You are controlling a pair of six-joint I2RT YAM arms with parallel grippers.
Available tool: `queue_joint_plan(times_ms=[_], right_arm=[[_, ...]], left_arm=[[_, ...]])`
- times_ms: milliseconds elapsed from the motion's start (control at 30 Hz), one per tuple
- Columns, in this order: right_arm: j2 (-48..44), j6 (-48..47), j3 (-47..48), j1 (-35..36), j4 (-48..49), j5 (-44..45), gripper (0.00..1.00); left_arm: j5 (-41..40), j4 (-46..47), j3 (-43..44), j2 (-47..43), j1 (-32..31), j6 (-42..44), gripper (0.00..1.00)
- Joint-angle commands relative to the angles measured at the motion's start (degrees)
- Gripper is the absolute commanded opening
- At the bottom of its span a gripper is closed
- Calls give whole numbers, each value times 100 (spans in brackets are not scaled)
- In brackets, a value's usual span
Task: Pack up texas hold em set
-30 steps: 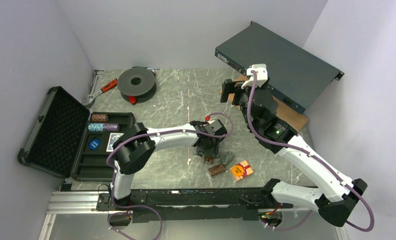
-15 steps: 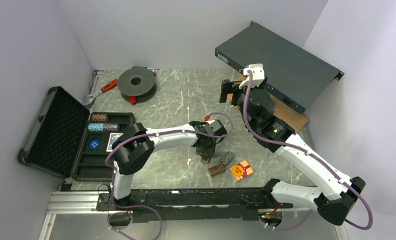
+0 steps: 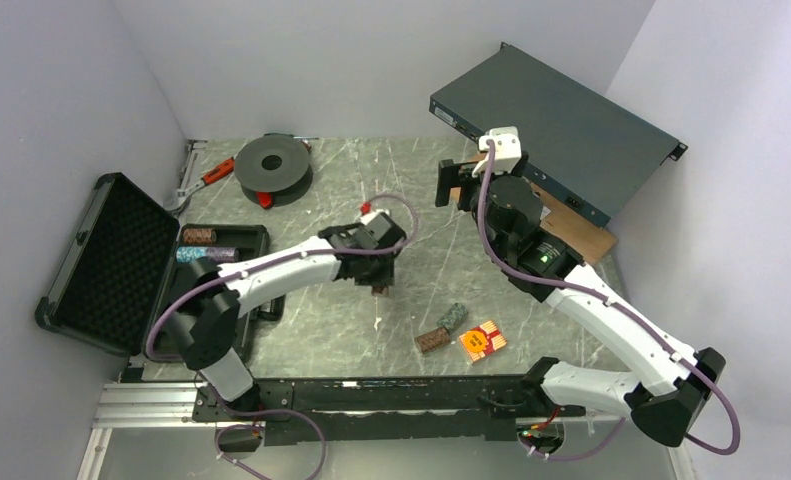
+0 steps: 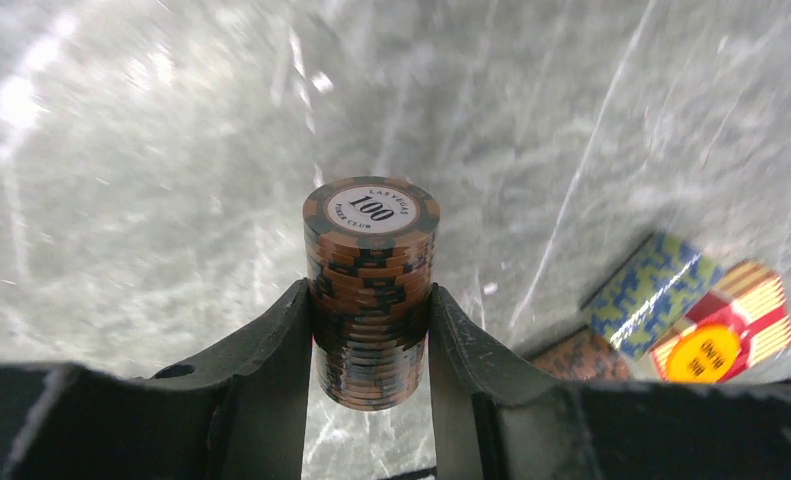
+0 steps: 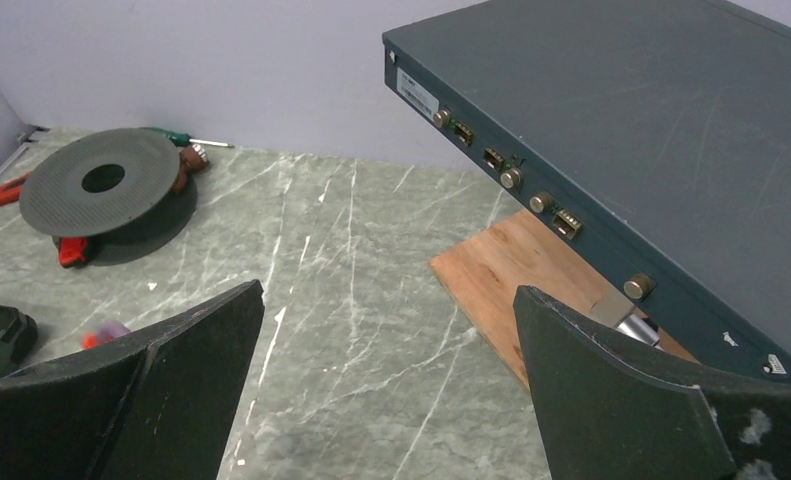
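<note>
My left gripper (image 3: pixel 379 287) is shut on a brown poker-chip stack (image 4: pixel 371 270), held off the marble table, its top chip marked 100. The black briefcase (image 3: pixel 106 260) lies open at the left with its foam-lined lid back. Its base holds a brown stack (image 3: pixel 199 236) and a purple stack (image 3: pixel 207 254). My left arm covers part of the base. On the table to the right lie another brown stack (image 3: pixel 432 340), a green stack (image 3: pixel 453 317) and a red-and-yellow card deck (image 3: pixel 482 340). My right gripper (image 5: pixel 388 293) hangs open and empty over bare table at the back.
A black round spool (image 3: pixel 274 165) and a red-handled tool (image 3: pixel 211 172) lie at the back left. A large dark-grey metal box (image 3: pixel 556 130) rests tilted on a wooden board (image 5: pixel 521 275) at the back right, close to my right gripper.
My left gripper closed on the brown chip stack, lifted it and carried it left toward the briefcase. The right arm edged slightly left.
</note>
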Motion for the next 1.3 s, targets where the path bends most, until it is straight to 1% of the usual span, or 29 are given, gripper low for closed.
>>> queue_joint_plan(times_ms=[0,133,233,333,467,533,633,667,767,867,967,1033,1100,1267], right_arm=[[124,-64,81,-14,88,-39,100],[238,-45,266,-16,-43,-46,100],[330,40,383,-14,-110,-218,100],[467,128,531,-15,-263,-380,100],[614,138,675,-15,-434,-402,100],[648,140,700,-16,-452,-403,100],[735,194,798,-14,-542,-468,100],[787,215,859,-13,-596,-504,100],[930,239,1051,-13,-756,-605,100],[1019,254,1162,-14,-825,-610,100],[1118,319,1301,-14,-880,-634,100],[1175,387,1386,-13,-949,-702,100],[1221,473,1392,-13,-974,-753,100],[1362,753,1437,-13,-1122,-900,100]], left_arm=[[-149,341,121,-657,750,294,0],[-757,26,331,-1038,1246,26,0],[-1004,-227,603,-1157,1582,-242,0],[-1387,-806,1073,-1017,1835,-762,0],[-1861,-1710,1968,-636,2043,-1309,0],[-1877,-1835,2202,-504,2180,-1295,0],[-1871,-1526,2045,-576,2447,-1285,0],[-1970,-1295,1904,-627,2520,-1257,0],[-2575,-812,1477,-776,2729,-1565,0],[-2850,-546,1215,-875,2964,-1961,0],[-2930,-747,1318,-732,3224,-2355,0],[-2945,-1051,1513,-549,3405,-2651,0],[-2855,-1130,1529,-402,3620,-2730,0],[-2253,-578,972,-342,4259,-2972,0]])
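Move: The left hand holds an orange-brown chip stack low over the middle of the table; the empty half of the case's farthest slot lies about 34 cm to its left, 13 cm ahead and 4 cm below. From the hand, the orange stack already in that slot is 41 cm left and 13 cm ahead, the purple stack 37 cm left and 9 cm ahead, and the black spool 27 cm left and 26 cm ahead. From the right hand, the empty half is some 50 cm left, 4 cm ahead and 33 cm below. Keeping its pinch on the orange chip stack, the left hand swings about 27 cm left and 16 cm forward towards the case's farthest slot, first climbing and then sinking a few centimetres to end higher than it began, while turning some 70 degrees counter-clockwise. The wide-open, empty right hand eases about 5 cm left, with a little forward and down, tipping slightly nose-down. ##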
